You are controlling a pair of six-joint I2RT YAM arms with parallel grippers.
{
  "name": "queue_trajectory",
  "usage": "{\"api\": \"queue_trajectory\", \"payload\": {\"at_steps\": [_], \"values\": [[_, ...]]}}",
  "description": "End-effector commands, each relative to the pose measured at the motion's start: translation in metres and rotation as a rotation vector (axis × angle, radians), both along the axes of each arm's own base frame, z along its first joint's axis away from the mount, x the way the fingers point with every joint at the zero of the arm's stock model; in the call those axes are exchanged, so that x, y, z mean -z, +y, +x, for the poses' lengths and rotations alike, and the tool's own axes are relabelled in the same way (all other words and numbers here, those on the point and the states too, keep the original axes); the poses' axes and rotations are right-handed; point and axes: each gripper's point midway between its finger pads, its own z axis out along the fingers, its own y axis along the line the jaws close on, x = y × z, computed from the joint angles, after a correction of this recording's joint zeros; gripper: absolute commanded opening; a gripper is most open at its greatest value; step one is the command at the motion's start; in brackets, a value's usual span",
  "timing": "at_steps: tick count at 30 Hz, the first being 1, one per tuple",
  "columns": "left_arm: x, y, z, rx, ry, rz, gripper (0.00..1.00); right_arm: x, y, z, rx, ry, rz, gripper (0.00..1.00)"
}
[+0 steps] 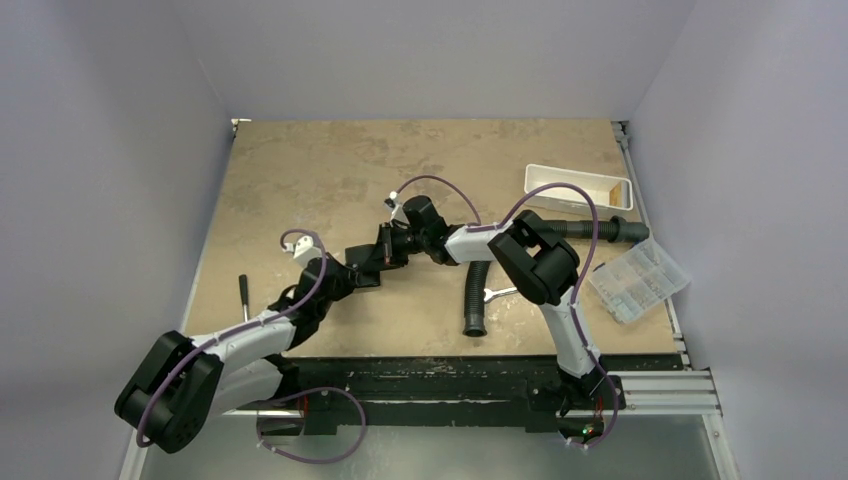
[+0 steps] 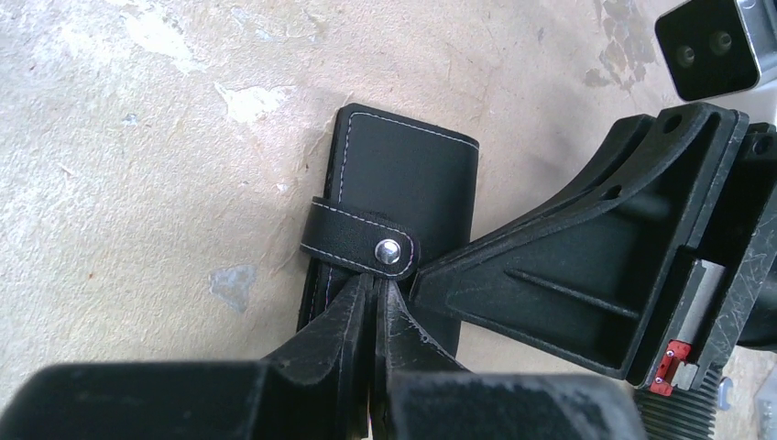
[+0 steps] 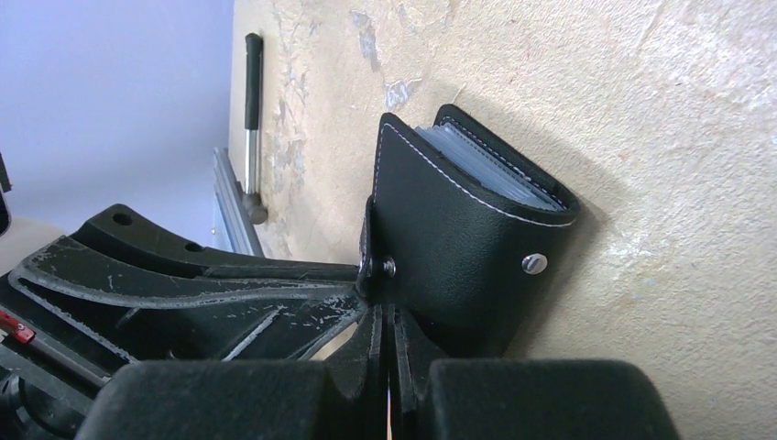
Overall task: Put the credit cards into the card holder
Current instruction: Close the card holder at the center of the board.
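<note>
The black card holder (image 1: 360, 262) rests at the table's middle, between both grippers. In the left wrist view the card holder (image 2: 403, 174) shows its strap and silver stud (image 2: 388, 249). My left gripper (image 2: 376, 282) is shut, its tips against the strap's lower edge. In the right wrist view the card holder (image 3: 458, 238) gapes slightly, with clear sleeves (image 3: 486, 165) showing at the top. My right gripper (image 3: 385, 307) is shut on the unsnapped strap end. A small tan flat piece (image 1: 612, 192), perhaps a credit card, lies in the white tray (image 1: 560, 180).
A black ribbed hose (image 1: 478, 300) and a silver wrench (image 1: 500, 293) lie right of centre. A second hose (image 1: 600, 230) sits by the tray. A clear compartment box (image 1: 640, 278) is at the right edge. A black-handled tool (image 1: 243, 298) lies at the left.
</note>
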Motion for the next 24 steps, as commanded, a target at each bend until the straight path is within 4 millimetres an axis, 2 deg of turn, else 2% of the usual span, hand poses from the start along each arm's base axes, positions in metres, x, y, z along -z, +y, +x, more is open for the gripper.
{"api": "queue_trajectory", "payload": {"at_steps": [1,3,6,9,11,13,15,18,21,24], "values": [[0.053,0.022,-0.043,-0.021,0.189,0.109,0.0,0.049,-0.017,-0.001,0.064,0.029,-0.129,0.0],[0.055,0.02,-0.041,-0.015,0.183,0.11,0.0,0.047,-0.017,-0.001,0.062,0.026,-0.127,0.0],[0.046,0.013,-0.031,0.005,0.156,0.108,0.0,0.045,-0.019,-0.001,0.055,0.01,-0.139,0.0],[0.027,-0.003,-0.026,0.084,0.163,0.094,0.0,0.037,-0.023,-0.001,0.039,-0.033,-0.159,0.02],[0.006,-0.017,-0.023,0.136,0.16,0.051,0.0,0.029,-0.024,0.001,0.024,-0.067,-0.167,0.1],[-0.007,-0.023,-0.028,0.177,0.194,0.043,0.09,0.022,-0.023,0.003,0.012,-0.089,-0.172,0.15],[-0.021,-0.026,-0.032,0.198,0.21,0.043,0.19,0.014,-0.02,0.004,-0.001,-0.097,-0.152,0.19],[-0.035,-0.028,-0.036,0.254,0.239,0.055,0.24,0.006,-0.015,0.004,-0.01,-0.092,-0.125,0.23],[-0.046,-0.027,-0.035,0.277,0.262,0.063,0.25,-0.004,-0.011,0.005,-0.017,-0.101,-0.101,0.27],[-0.058,-0.01,-0.022,0.242,0.258,0.094,0.25,-0.013,-0.007,0.008,-0.023,-0.112,-0.083,0.32]]}}
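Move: The left hand, shut, has its tips against the card holder strap: the strap's snap is about 1 cm ahead and 1 cm below, and the holder's middle about 2 cm ahead, 1 cm right and 1 cm below. The hammer lies some 22 cm left and 8 cm back, the hose's near end 27 cm right and 12 cm back. From the right hand, also on the cover, the holder's middle is roughly 2 cm ahead, 1 cm left and 1 cm below. Staying nearly still at first, the left fingers keep pressing on the strap beside its snap, then the left hand comes free upward about 5 cm, also drawing back and to the right, tipping down and turning clockwise some 10 degrees each as its fingers part partway. The right hand stays over the cover, opening its fingers partway with a slight tilt and less than 1 cm of rise. ##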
